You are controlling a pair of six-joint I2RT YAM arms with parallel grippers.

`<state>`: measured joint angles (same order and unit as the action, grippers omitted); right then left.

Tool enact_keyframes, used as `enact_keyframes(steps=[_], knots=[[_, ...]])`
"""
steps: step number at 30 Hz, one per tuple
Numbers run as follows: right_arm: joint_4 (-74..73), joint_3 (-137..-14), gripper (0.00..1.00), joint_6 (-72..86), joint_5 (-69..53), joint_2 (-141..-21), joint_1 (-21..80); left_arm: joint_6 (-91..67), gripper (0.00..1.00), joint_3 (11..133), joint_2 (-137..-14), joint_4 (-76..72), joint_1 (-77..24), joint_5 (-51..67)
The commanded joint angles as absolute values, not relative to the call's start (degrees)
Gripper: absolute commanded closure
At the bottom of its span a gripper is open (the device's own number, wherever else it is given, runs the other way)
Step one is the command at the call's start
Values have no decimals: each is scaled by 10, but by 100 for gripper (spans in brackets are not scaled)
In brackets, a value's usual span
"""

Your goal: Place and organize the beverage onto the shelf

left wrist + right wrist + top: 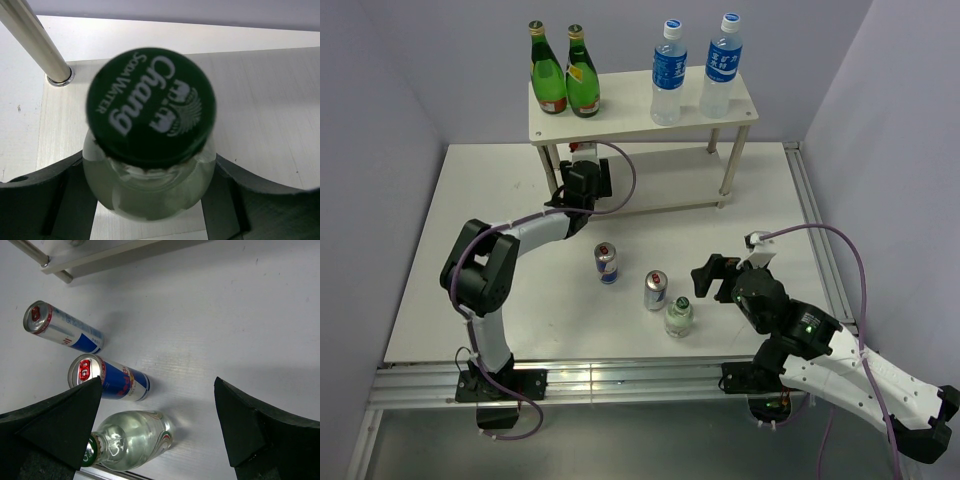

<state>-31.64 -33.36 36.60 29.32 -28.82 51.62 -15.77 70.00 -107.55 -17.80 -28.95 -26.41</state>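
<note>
The cream-white shelf [640, 100] stands at the back. Two water bottles [668, 72] [722, 65] stand on its top board at the right. My left gripper [583, 162] reaches under the top board and is opening around a small green-capped bottle [150, 105], upright over the lower board [260, 100]. On the table stand two blue-silver cans [607, 263] [656, 290] and the other small green-capped bottle [679, 316]. My right gripper [713, 278] is open and empty just right of them. Its wrist view shows the cans [62, 332] [110, 379] and the bottle [132, 440] by the left finger [60, 420].
Two green glass bottles [548, 72] [582, 74] stand on the left of the top board. A shelf post [35, 40] rises just left of the bottle at my left gripper. A metal rail [620, 375] runs along the table's near edge.
</note>
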Motion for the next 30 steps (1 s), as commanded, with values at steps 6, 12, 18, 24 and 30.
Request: enact_keyframes(steps=[6, 12, 18, 24, 30], knots=[[-301, -331, 0, 374, 312, -279, 524, -167, 6, 721, -1037, -249, -284, -274], [-301, -331, 0, 376, 316, -278, 525, -169, 1, 707, -1010, -237, -287, -268], [-301, -330, 0, 379, 323, -276, 525, -175, 1, 679, -969, -209, -300, -272], [-303, -329, 0, 381, 329, -268, 524, -189, 1, 635, -905, -181, -319, -279], [-305, -329, 0, 381, 333, -259, 524, -194, 1, 609, -833, -131, -339, -287]])
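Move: Between the left fingers, the soda bottle is still pinched, its middle about level with the hand point. The shelf's lower board lies roughly 10 cm below. The shelf's front left leg is some 7 cm to the left and 5 cm back; the nearer can stands about 23 cm back and 6 cm to the right, about 6 cm lower. From the idle right hand the bottle is about 31 cm ahead, 27 cm left and 5 cm lower. Spreading its fingers fully, the left hand lets go of the soda bottle over the lower board, lifting only a centimetre or two, then draws straight back about 7 cm to get clear of the bottle, and rises out more steeply at the end, finishing about 8 cm higher. ##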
